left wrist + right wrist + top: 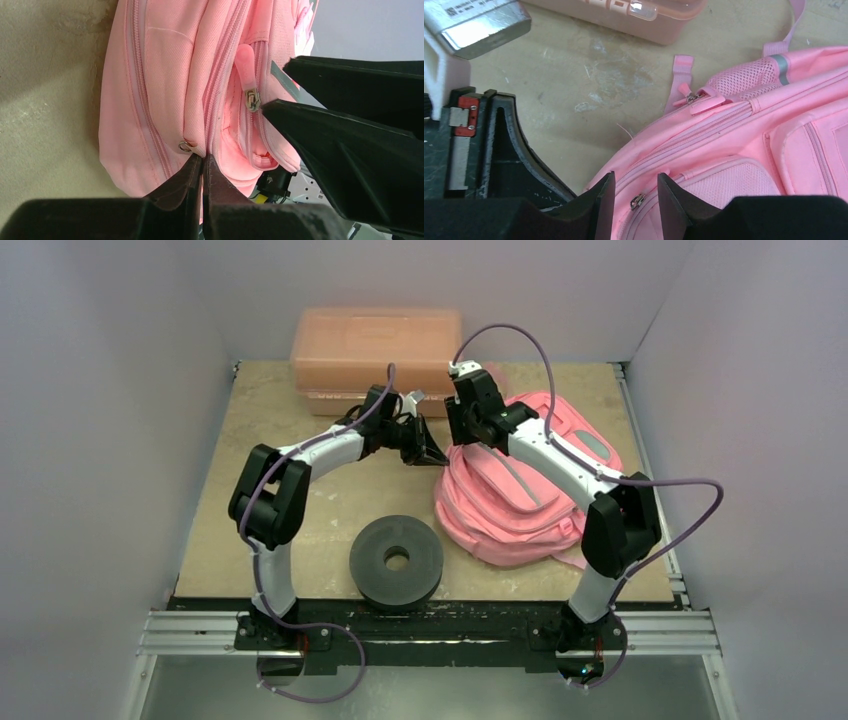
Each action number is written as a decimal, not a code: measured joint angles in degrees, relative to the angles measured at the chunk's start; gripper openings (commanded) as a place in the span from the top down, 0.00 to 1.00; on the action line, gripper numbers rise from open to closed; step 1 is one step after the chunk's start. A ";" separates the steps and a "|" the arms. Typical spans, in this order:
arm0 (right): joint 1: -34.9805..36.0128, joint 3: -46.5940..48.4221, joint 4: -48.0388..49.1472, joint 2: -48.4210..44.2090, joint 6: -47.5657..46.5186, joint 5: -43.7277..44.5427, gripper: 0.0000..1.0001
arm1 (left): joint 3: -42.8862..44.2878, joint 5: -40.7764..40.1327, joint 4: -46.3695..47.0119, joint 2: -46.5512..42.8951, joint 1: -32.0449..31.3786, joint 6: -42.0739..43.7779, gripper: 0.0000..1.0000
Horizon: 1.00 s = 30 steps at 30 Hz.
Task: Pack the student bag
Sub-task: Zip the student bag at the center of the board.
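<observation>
The student bag [530, 490], a soft bright-pink backpack, lies flat at the right of the table. My left gripper [435, 452] is at its left edge. In the left wrist view this gripper [202, 159] is shut on a pink zipper pull tab just below the tab's metal ring [186, 146]. My right gripper [462, 436] hangs over the same corner of the bag. In the right wrist view its jaws [634, 192] stand apart on either side of a fabric ridge, and a small metal zipper slider [638, 200] sits between them. Another zipper pull [248, 80] hangs by the right gripper's fingers [345, 135].
A rigid salmon-pink plastic box [375, 345] stands at the back, against the wall. A thick black ring [396, 560] sits at the front middle of the table. The two arms crowd each other at the bag's left corner. Loose pink straps [681, 80] trail on the table.
</observation>
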 measured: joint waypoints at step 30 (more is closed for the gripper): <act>-0.55 -10.93 5.16 -5.66 -6.38 -16.41 1.00 | -4.02 1.60 9.55 -0.37 -0.02 -9.42 1.00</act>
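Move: The zipper pull lies some 4 cm straight below the right hand, a centimetre or so to its right. The bag corner pinched by the left fingers is about 5 cm back, 3 cm left and 4 cm below the right hand; a second pull sits roughly 10 cm ahead, 4 cm right and 9 cm below it. From the left hand, the first zipper pull is about 4 cm ahead, 4 cm right and 1 cm higher. Downward first, the half-open right hand sinks about 4 cm onto the bag beside the zipper pull and shuts fully there. It then draws back about 5 cm along the bag's edge, drifting left and slightly up towards the left fingertips while turning some 15 degrees counter-clockwise. The left hand keeps its pinch on the bag corner, nearly still. ##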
